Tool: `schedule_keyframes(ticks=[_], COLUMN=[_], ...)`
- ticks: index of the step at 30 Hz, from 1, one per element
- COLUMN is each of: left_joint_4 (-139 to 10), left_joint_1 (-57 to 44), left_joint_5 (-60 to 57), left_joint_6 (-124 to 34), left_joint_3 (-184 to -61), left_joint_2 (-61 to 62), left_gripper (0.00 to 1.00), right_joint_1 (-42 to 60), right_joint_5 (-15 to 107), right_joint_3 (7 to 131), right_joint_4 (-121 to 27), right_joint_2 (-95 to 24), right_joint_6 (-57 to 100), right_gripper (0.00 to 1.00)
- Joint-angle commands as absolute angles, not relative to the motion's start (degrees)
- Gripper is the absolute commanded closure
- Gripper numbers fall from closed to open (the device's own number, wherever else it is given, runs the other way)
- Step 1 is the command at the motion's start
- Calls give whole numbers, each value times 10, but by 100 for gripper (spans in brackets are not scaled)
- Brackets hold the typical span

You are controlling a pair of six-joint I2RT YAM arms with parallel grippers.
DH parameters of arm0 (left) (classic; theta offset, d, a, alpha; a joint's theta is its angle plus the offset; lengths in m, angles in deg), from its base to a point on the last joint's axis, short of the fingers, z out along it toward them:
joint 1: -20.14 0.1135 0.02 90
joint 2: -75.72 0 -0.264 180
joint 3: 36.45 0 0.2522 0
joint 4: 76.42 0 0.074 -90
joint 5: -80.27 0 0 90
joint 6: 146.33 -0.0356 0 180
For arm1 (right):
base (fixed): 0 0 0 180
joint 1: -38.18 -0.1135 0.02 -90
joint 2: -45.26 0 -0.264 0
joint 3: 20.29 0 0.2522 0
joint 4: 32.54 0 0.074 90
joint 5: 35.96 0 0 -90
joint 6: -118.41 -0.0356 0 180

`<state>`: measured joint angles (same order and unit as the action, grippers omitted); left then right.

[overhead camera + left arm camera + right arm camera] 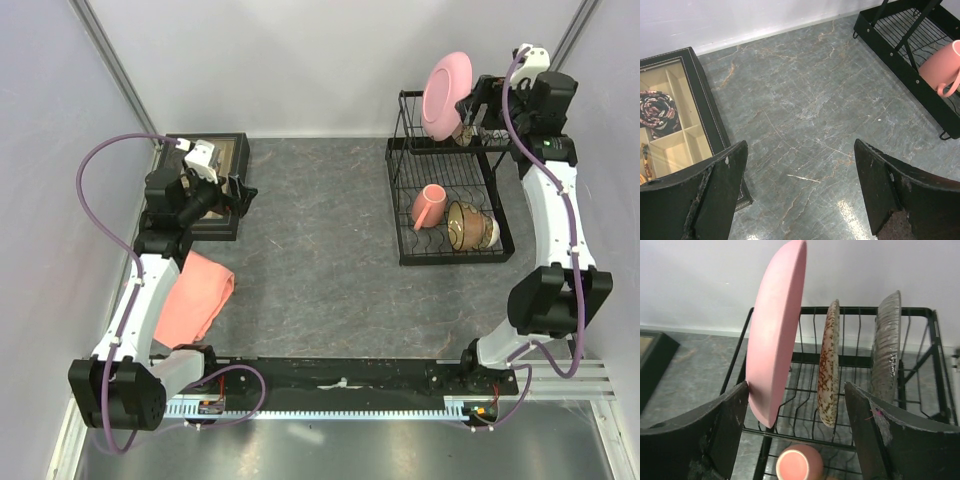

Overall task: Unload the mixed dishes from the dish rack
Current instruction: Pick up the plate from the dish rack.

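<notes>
The black wire dish rack (455,259) stands at the back right. In its upper slots a large pink plate (447,95) stands upright. Below lie a salmon-pink mug (428,205) and an amber-brown bowl (468,225). My right gripper (476,108) hovers open at the upper tier. In the right wrist view the pink plate (777,330) and a speckled plate (828,365) stand between the fingers of my right gripper (796,387); the pink plate's lower edge is against the left finger. The mug (800,465) shows below. My left gripper (801,145) is open over bare table.
A grey ribbed plate (887,355) stands in the slot right of the speckled one. A dark tray (218,170) of small items sits at the back left under the left arm, and a folded salmon cloth (195,295) lies in front of it. The left wrist view catches the rack's corner (900,70).
</notes>
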<state>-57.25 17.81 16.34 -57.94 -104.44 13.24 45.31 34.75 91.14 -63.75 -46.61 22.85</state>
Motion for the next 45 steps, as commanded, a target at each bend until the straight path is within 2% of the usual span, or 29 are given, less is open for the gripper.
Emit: schedule_keyframes(ticks=[1,12,16,27,39,45], left_joint_4=[-599,-599,-599,-599,-600,-601], left_joint_1=[180,180,180,180,180,180], left_joint_5=[179,175,176,175,176,174], left_joint_6=[-601,-609,-611,-616,-615,-616], left_joint_3=[-1043,-1042,-1041,-1040,-1038,-1036], left_joint_2=[127,119,116,115,116,118], left_gripper=[7,7,7,7,7,7], right_joint_1=[477,488,488,488,488,488], right_joint_5=[243,140,105,100,95,95], right_joint_3=[952,929,929,930,938,952], right_joint_4=[-605,-509,-475,-468,-451,-452], right_joint_2=[-495,-512,-523,-545,-552,-551], right_joint_6=[176,145,118,102,105,101], right_gripper=[16,24,31,43,70,80])
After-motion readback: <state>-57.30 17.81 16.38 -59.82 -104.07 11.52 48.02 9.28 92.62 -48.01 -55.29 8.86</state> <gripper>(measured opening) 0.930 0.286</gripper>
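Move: The pink plate stands on edge in the rack's upper tier, its middle about 5 cm ahead of the right gripper, 5 cm to its left and 4 cm above, the rim close by the left finger. The speckled dish stands roughly 6 cm ahead, 1 cm left and level with the hand; the clear plate is about 6 cm ahead, 4 cm right and 2 cm higher. From the left gripper, the pink plate is some 17 cm ahead, 37 cm right and 12 cm up. Ease the right gripper slightly forward, then swing it left and up and settle it back down by the pink plate's lower near rim, ending about 5 cm left and 2 cm forward of where it began. Turn the wrist some 20 degrees counter-clockwise as its left side rolls up, and close the wide-open fingers steadily until they pinch the rim. ##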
